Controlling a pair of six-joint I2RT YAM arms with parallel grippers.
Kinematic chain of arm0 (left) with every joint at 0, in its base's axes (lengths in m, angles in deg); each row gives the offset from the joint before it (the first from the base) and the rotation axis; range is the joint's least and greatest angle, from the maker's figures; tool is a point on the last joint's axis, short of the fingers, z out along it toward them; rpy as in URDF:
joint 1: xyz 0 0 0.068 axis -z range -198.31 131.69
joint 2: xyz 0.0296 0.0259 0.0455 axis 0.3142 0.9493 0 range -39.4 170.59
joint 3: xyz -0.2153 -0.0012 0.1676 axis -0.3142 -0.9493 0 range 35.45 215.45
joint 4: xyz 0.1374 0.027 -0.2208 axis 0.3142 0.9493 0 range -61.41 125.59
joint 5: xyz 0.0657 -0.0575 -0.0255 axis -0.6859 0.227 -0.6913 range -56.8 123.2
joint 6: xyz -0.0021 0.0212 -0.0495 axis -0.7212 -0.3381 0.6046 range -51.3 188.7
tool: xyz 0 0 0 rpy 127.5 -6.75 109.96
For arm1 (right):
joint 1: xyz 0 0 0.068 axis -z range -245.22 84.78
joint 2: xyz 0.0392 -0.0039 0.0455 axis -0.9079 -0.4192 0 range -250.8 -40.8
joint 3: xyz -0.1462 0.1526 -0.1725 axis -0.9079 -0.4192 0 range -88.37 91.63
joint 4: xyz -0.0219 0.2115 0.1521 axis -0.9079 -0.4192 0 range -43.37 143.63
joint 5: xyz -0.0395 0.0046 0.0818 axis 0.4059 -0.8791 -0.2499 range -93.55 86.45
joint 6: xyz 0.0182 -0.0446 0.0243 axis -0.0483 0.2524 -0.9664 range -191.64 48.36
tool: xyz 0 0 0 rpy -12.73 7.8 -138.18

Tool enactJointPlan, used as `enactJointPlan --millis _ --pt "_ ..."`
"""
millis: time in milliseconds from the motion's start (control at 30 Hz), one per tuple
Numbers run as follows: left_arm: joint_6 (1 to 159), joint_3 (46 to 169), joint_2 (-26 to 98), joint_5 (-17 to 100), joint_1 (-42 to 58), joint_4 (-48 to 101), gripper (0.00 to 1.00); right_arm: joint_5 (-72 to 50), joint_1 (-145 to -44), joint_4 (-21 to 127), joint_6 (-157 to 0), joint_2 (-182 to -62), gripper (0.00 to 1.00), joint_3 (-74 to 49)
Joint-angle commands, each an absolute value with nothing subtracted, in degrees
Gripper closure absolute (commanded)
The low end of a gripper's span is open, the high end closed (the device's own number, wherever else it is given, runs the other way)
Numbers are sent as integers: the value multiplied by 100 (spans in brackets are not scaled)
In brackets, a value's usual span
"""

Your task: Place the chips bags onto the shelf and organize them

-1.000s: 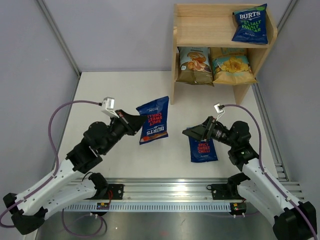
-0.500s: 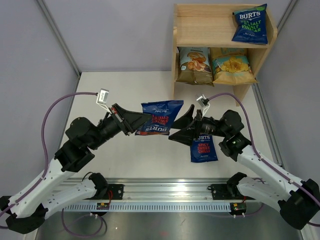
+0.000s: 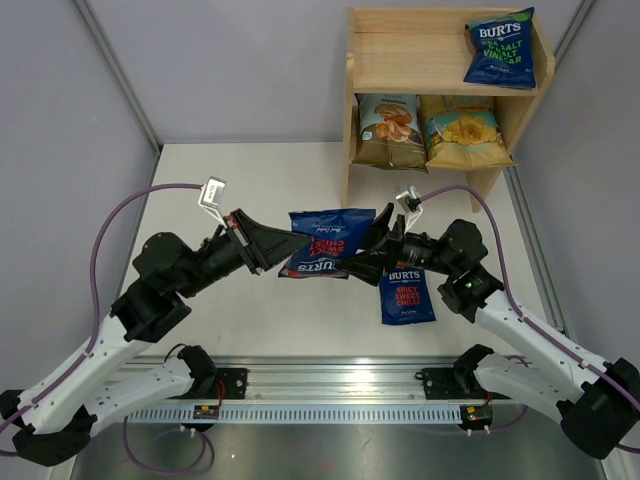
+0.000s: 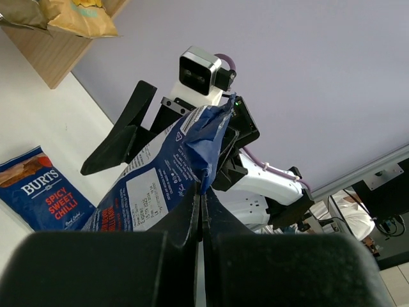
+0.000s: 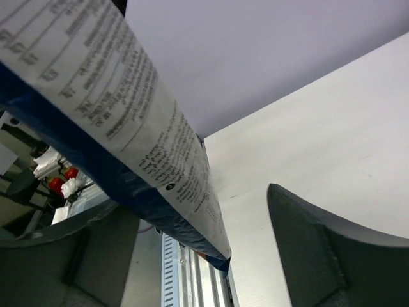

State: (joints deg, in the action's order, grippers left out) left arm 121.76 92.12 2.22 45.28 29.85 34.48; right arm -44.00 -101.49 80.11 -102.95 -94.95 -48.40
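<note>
My left gripper (image 3: 296,243) is shut on the edge of a dark-blue BURTS bag (image 3: 328,245), holding it sideways above the table; in the left wrist view the bag (image 4: 167,182) rises from the closed jaws (image 4: 202,199). My right gripper (image 3: 372,246) is open, its fingers straddling the bag's other edge. In the right wrist view that bag (image 5: 128,121) hangs between the spread fingers (image 5: 319,249) without being pinched. A second BURTS bag (image 3: 405,293) lies flat on the table. The wooden shelf (image 3: 400,50) has a third BURTS bag (image 3: 500,48) on top.
On the shelf's lower tier stand a light-blue-and-olive bag (image 3: 388,130) and a tan-and-teal bag (image 3: 462,132). The rest of the top tier is bare wood. Grey walls enclose the table, and a metal rail (image 3: 330,400) runs along the near edge.
The left arm carried its bag to the right and turned it sideways. The right arm rose from over the flat bag and brought its open fingers around the held bag's edge.
</note>
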Motion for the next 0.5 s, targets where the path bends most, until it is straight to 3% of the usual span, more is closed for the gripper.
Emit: enactJointPlan --millis 0,100,267,333,400,433,467 --pt "12293 9530 217 4814 3020 3035 100 -4808 -10222 8745 -10476 -9555 21 -4749" --pt "12205 9600 322 4788 3011 3052 100 -5266 -10309 9799 -11144 -9810 44 -4846" --pt "12021 9645 375 4621 3011 3184 100 -5269 -10441 10031 -11217 -9731 57 -4846" --pt "11750 9785 392 4534 3011 3456 99 -5198 -10442 9839 -11208 -9583 73 -4846" --pt "11451 9925 375 4332 3011 3902 87 -4997 -10442 9436 -11269 -9459 78 -4794" --pt "11066 10013 358 4296 3020 4001 61 -4952 -10442 9311 -11312 -9337 81 -4767" --pt "10836 10040 340 4244 3011 4115 49 -4926 -10442 9179 -11400 -9275 82 -4741"
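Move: The held BURTS bag hangs from the shut left fingers, its middle roughly 6 cm to their right and 5 cm below. From the right hand, whose open fingers stand around the bag's right-hand end, the bag's middle is about 6 cm left, 2 cm back and 3 cm higher. The left gripper is some 13 cm left of the right hand, 3 cm back and 8 cm higher. On the table, the SPICY SWEET CHILLI bag lies about 14 cm right, 2 cm ahead and 31 cm below. The right fingers close on the near right-hand end of the held BURTS bag and pinch it, while that hand draws back about 4 cm, rises 2–3 cm and swings some 10 degrees counter-clockwise. The left hand keeps its pinch almost in place, rising about 1 cm, then at the very end spreads its fingers and lets the bag go. ##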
